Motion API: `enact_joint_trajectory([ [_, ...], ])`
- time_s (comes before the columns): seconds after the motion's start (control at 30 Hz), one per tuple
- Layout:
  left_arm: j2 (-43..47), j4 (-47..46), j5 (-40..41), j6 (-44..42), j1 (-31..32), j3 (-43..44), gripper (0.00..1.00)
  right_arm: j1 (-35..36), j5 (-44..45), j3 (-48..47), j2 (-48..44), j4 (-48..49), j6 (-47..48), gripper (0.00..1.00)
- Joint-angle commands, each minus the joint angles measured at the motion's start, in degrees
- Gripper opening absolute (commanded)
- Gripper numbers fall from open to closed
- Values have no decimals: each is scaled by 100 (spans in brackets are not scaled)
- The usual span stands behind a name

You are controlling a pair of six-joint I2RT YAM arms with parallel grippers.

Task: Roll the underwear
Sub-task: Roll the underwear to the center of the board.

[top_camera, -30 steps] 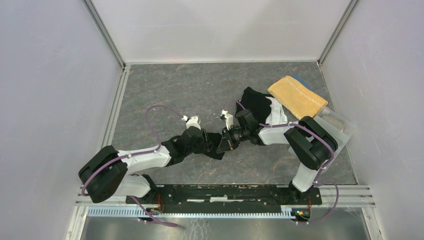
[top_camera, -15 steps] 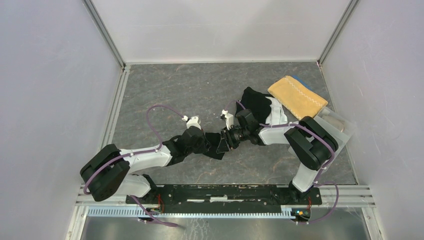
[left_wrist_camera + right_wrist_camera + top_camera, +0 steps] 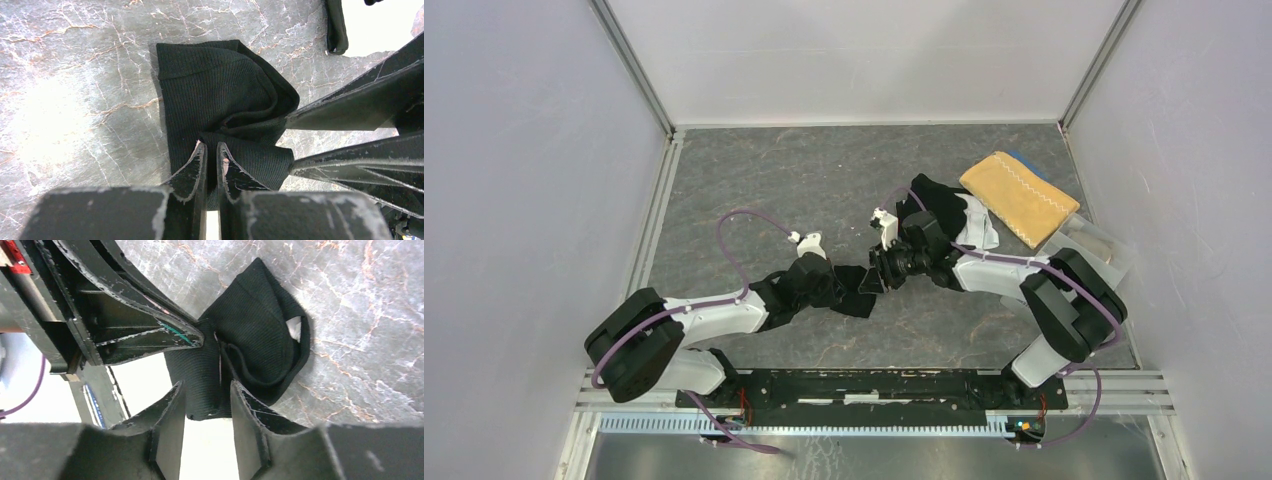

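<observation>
A small black underwear (image 3: 856, 302) lies crumpled on the grey table between my two grippers. In the left wrist view the black ribbed cloth (image 3: 220, 95) is partly folded over, and my left gripper (image 3: 211, 146) is shut, pinching its near fold. In the right wrist view the same cloth (image 3: 260, 340) shows a white label, and one end of it sits between the spread fingers of my right gripper (image 3: 207, 386), which is open. From above, the left gripper (image 3: 834, 285) and right gripper (image 3: 874, 279) face each other closely. More underwear, black (image 3: 936, 203) and white (image 3: 977, 228), lies piled behind the right arm.
A mustard-yellow towel (image 3: 1016, 190) lies at the back right, with a clear plastic tray (image 3: 1096, 245) beside it near the right wall. White walls close in the table on three sides. The right gripper's fingers (image 3: 350, 107) reach into the left wrist view.
My right arm's elbow has swung right and its wrist has shifted slightly away from me. The left gripper stays pinched on the black cloth, almost unmoved.
</observation>
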State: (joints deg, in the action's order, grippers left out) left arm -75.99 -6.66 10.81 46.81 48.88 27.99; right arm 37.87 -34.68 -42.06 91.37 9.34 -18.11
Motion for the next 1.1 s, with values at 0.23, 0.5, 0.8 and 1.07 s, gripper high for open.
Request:
enact_joint_trajectory([
  [0.23,18,40,-3,-75,-2,-140,2,-8,427,-266,506,655,-374,16],
  [0.5,69,181,111,13,-6,-177,2,-15,1010,-329,792,281,-126,10],
  [0.8,205,323,229,144,-2,-364,2,-10,1369,-258,838,32,86,6],
  [1.07,167,328,302,188,-2,-412,2,0,1149,-158,649,226,192,10],
])
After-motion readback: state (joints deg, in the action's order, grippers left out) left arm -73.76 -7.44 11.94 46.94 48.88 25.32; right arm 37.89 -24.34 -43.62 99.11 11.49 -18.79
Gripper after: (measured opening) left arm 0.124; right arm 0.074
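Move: The underwear lies bunched between the grippers, its middle about 1 cm ahead and 2 cm to the left of the open right hand, some 5 cm below it. From that same hand, the black garment lies about 16 cm ahead and 12 cm to the right, with the white cloth roughly 12 cm ahead and 19 cm to the right. The left hand, already pinching the near-left part, has the underwear's middle about 1 cm ahead, 3 cm right and 2 cm down. Lower the right gripper nearly 5 cm while reaching about 3 cm forward and slightly right, onto the loose fold on the underwear's far-right side. Shut the half-open fingers on the way down, tip them about 10 degrees steeper and swing them a little clockwise, so the tips pinch that fold. Keep the left gripper's hold and ease it about 1 cm left late on. ##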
